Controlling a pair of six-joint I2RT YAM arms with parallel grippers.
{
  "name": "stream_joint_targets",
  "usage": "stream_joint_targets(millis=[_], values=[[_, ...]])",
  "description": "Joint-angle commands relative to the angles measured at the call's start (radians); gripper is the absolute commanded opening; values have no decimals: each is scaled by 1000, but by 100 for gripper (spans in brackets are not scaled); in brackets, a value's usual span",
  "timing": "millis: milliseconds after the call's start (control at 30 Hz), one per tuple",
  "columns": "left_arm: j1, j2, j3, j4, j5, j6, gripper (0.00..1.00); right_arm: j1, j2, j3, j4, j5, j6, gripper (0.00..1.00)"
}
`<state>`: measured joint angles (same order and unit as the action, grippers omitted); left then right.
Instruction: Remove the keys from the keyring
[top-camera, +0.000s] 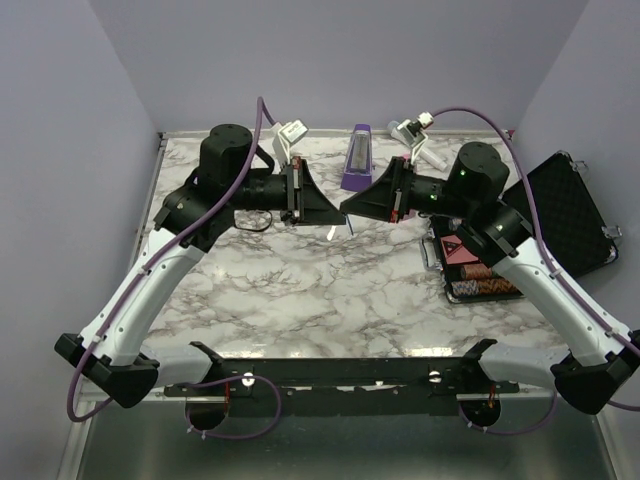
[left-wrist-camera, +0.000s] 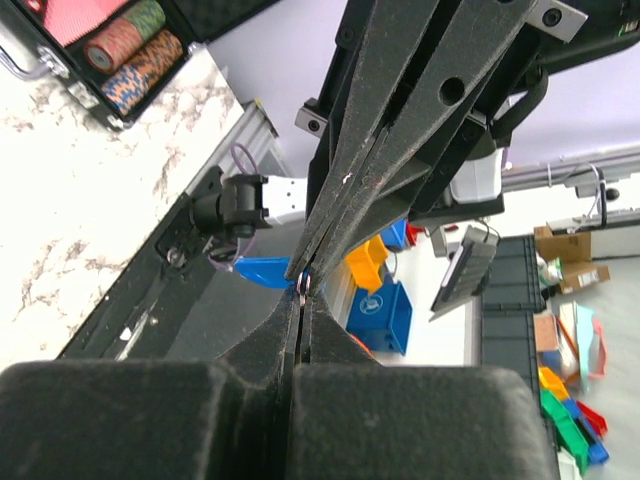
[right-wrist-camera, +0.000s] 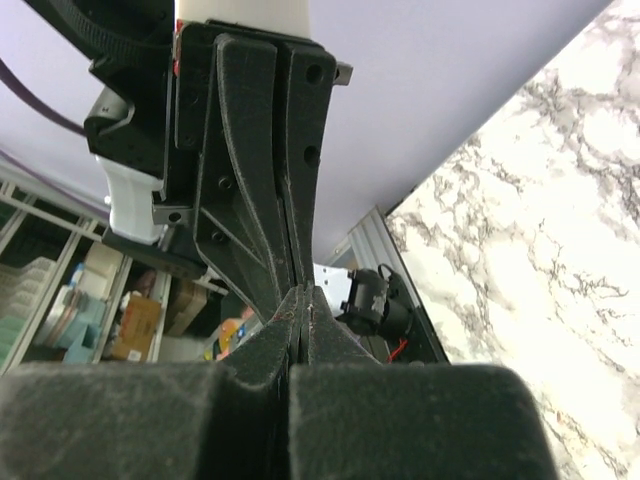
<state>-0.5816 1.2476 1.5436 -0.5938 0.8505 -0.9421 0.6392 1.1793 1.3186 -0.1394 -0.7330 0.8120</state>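
My two grippers meet tip to tip above the middle of the marble table (top-camera: 300, 300). The left gripper (top-camera: 335, 214) is shut, and in its wrist view a small metal keyring (left-wrist-camera: 302, 286) sits pinched at its tips (left-wrist-camera: 302, 300). The right gripper (top-camera: 344, 207) is shut too, its tips (left-wrist-camera: 309, 270) pressed against the same spot. In the right wrist view its closed jaws (right-wrist-camera: 303, 292) hide whatever lies between them. A tiny blue key (top-camera: 350, 229) hangs just below the meeting point, with a pale bit (top-camera: 330, 232) beside it.
A purple metronome (top-camera: 358, 158) stands at the back centre. An open black case (top-camera: 565, 215) at the right holds stacked poker chips (top-camera: 480, 280). White objects (top-camera: 290, 135) lie along the back edge. A thin dark loop (top-camera: 250, 221) rests under the left arm.
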Motion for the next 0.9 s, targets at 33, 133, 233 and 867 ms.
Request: stream_joint_targets(millis=[33, 133, 233, 867], values=[[-20, 42, 81, 144, -172, -31, 0, 37, 36, -13, 98, 36, 67, 1], [-20, 50, 107, 152, -208, -37, 0, 37, 43, -15, 129, 58, 93, 1], [-20, 65, 133, 163, -226, -46, 0, 37, 45, -19, 184, 72, 114, 1], [-20, 70, 184, -12, -226, 71, 0, 37, 22, 2, 111, 184, 79, 71]])
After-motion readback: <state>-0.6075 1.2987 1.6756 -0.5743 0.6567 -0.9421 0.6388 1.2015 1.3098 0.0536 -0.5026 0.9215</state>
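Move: The keyring is already pinched between the two sets of closed fingertips, about 1 cm right of the left hand and 1 cm left of the right hand, level with both. From the left hand, the purple metronome stands roughly 36 cm ahead and 5 cm right, and the open case lies about 13 cm ahead and 34 cm right; both are over 30 cm below. Both hands carry the keyring about 4 cm forward and up, before the right fingers open wide, releasing it. ##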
